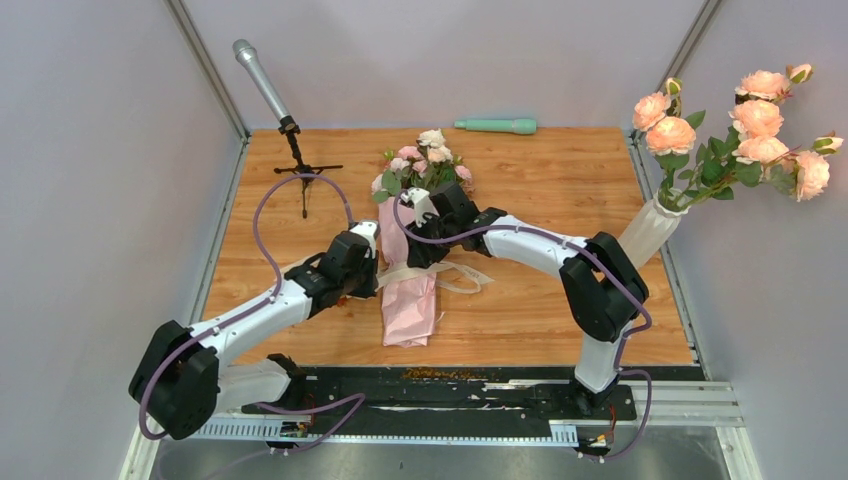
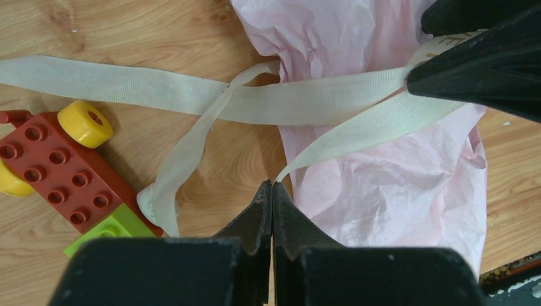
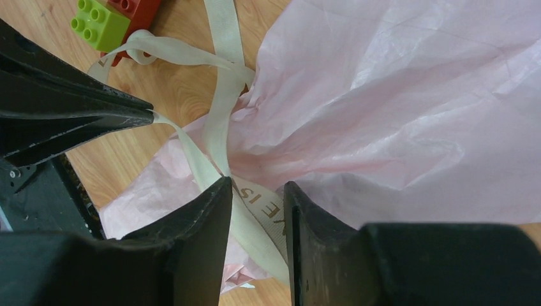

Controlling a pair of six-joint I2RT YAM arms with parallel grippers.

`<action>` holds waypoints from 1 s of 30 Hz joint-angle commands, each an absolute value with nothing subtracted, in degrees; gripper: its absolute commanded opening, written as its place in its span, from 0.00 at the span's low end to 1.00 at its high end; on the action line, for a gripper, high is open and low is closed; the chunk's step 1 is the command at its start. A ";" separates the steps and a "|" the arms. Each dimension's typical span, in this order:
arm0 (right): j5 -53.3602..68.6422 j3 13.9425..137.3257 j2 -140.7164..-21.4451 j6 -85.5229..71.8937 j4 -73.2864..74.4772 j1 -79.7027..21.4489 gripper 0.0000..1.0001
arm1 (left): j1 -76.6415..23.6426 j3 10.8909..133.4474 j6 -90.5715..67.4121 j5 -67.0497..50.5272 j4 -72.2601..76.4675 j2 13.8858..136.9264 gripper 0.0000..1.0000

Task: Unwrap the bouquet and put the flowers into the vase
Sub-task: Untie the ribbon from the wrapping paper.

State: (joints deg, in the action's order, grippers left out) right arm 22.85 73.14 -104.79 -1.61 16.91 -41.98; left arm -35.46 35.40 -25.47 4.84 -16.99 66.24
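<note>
The bouquet [image 1: 410, 290] lies mid-table in pink crinkled paper [image 2: 395, 191], its small pink and white flowers [image 1: 425, 165] pointing to the far side. A cream ribbon [image 2: 306, 102] crosses the paper, loosened, with loops trailing on the wood. My left gripper [image 2: 272, 185] is shut on one ribbon end, just left of the paper. My right gripper [image 3: 256, 185] sits over the wrapped neck, jaws part-way apart with the lettered ribbon band [image 3: 258, 213] between them. The ribbed white vase [image 1: 648, 230] stands at the right edge, holding peach roses.
A red toy brick car with yellow wheels [image 2: 54, 169] and a green brick [image 2: 105, 233] lie left of the bouquet, close to my left gripper. A microphone on a small stand [image 1: 290, 130] is at the back left. A mint-green cylinder [image 1: 497, 125] lies at the back.
</note>
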 commanded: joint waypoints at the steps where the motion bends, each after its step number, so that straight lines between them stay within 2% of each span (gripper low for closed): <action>1: 23.13 75.59 -105.12 -0.63 15.82 -42.25 0.28 | -35.11 37.07 -26.39 4.60 -16.57 66.69 0.00; 3: 22.10 75.46 -104.74 -1.08 15.75 -42.26 0.07 | -35.00 37.31 -26.45 4.93 -16.70 66.93 0.00; 4: 21.31 75.31 -104.42 -1.26 15.67 -42.27 0.00 | -34.72 37.37 -26.49 5.23 -17.10 67.04 0.00; 16: 5.81 68.07 -93.69 -3.68 12.75 -42.19 0.00 | -28.46 39.89 -27.35 2.93 -17.75 67.16 0.00; 30: -9.11 54.57 -76.34 -11.49 13.88 -33.83 0.00 | -10.02 40.67 -27.99 -3.58 -19.93 63.21 0.00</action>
State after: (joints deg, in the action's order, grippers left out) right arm -3.40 57.39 -82.04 -7.46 14.74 -36.88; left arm -14.70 39.83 -26.85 -0.27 -19.99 65.19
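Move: The ribbon strand lies right between the right hand's half-open fingers, with the knot about 6 cm left and 1 cm back, and the pink paper's middle 2 cm left, 1 cm back, both some 3 cm lower. The left hand, already pinching a ribbon tail, has that knot 4 cm ahead; the brick car sits 7 cm to its left, 1 cm ahead, both some 4 cm lower. Right fingers pinch the strand and draw it about 11 cm right, rising; left pulls its tail left-forward some 8 cm. ##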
